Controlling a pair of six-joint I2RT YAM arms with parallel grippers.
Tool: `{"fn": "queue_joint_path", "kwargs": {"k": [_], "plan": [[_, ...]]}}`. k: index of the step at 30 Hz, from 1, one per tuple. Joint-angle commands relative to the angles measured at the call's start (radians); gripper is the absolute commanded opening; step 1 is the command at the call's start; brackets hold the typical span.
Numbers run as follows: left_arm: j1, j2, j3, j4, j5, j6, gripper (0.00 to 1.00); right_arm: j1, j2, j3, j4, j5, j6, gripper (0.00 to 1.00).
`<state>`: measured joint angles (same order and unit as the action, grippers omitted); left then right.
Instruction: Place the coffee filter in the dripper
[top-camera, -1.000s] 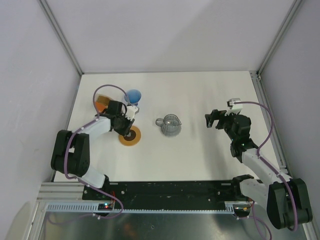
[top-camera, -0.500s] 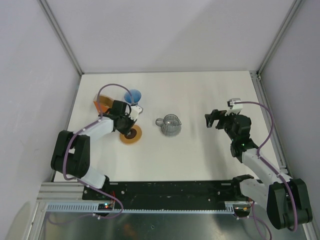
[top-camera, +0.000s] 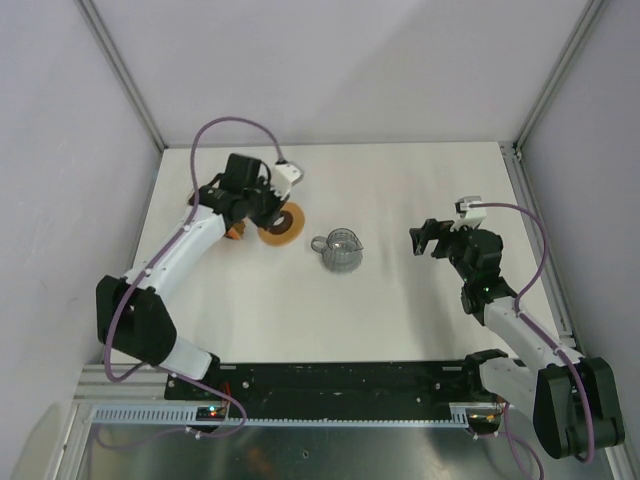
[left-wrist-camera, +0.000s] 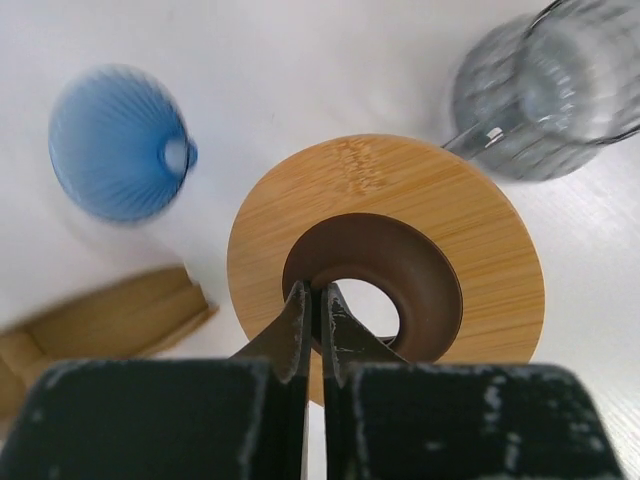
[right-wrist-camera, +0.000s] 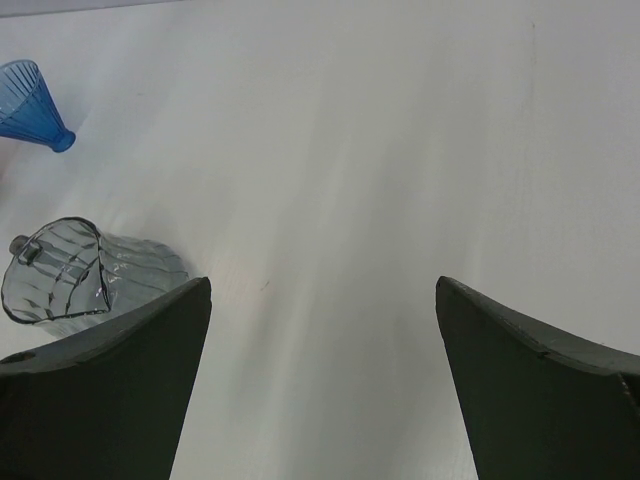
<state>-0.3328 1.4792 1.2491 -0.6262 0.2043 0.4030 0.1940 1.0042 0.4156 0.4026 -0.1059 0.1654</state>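
My left gripper (left-wrist-camera: 318, 292) is shut on the inner rim of the flat wooden ring (left-wrist-camera: 400, 200), pinching the edge of its dark hole. From above, the left gripper (top-camera: 268, 215) holds the ring (top-camera: 281, 224) tilted above the table, left of the mug. The blue ribbed dripper (left-wrist-camera: 120, 140) stands upright on the table; it also shows far left past my right gripper (right-wrist-camera: 322, 290) as the dripper (right-wrist-camera: 28, 100). The left arm hides it from above. The coffee filter is not in view. The right gripper (top-camera: 425, 240) hovers open and holds nothing.
A grey ribbed glass mug (top-camera: 341, 250) stands mid-table; the same mug (left-wrist-camera: 555, 90) is close to the ring, and the mug (right-wrist-camera: 80, 270) sits by my right gripper's left finger. The orange box-like holder (left-wrist-camera: 110, 320) rests beside the dripper, partly under the left arm (top-camera: 233, 231).
The left gripper shut on the wooden ring, lifted it off the table and carried it back and right towards the mug. The right arm has not moved.
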Motion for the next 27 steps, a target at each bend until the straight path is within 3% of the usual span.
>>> {"fn": "queue_joint_path", "kwargs": {"k": [1,6,12,27], "plan": [[-0.14,0.049,0.181,-0.064,-0.019,0.06,0.0,-0.006,-0.023,0.042,0.042,-0.013,0.014,0.99],[-0.263,0.157,0.34,-0.074,-0.053,0.101,0.0,-0.008,-0.046,0.042,0.021,-0.005,0.01,0.99],[-0.386,0.298,0.415,-0.078,-0.103,0.154,0.0,-0.01,-0.053,0.042,0.008,0.001,0.007,0.99],[-0.461,0.424,0.451,-0.078,-0.198,0.166,0.0,-0.015,-0.051,0.042,0.005,-0.002,0.006,0.99]]}}
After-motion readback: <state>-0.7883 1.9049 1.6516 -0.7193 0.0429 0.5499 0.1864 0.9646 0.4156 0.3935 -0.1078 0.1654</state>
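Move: The left hand already has the dripper lifted; the glass carafe that it is being taken to stands about 20 cm to its right, some 2 cm nearer the base, its middle roughly 12 cm lower. The blue cone stands about 17 cm ahead and 5 cm left of this hand, the open wooden box some 14 cm ahead and 20 cm left, both about 13 cm down. From the idle right hand the carafe is about 22 cm left, nearly level fore and aft, and 11 cm below. Keeping its pinch on the brown middle part of the dripper, the left hand carries it some 18 cm right to above the glass carafe, in an arc: up about 6 cm at first, then down 9 and easing to a near stop. The wrist swings about 25 degrees clockwise on the way and rolls a little, its left side rising. ##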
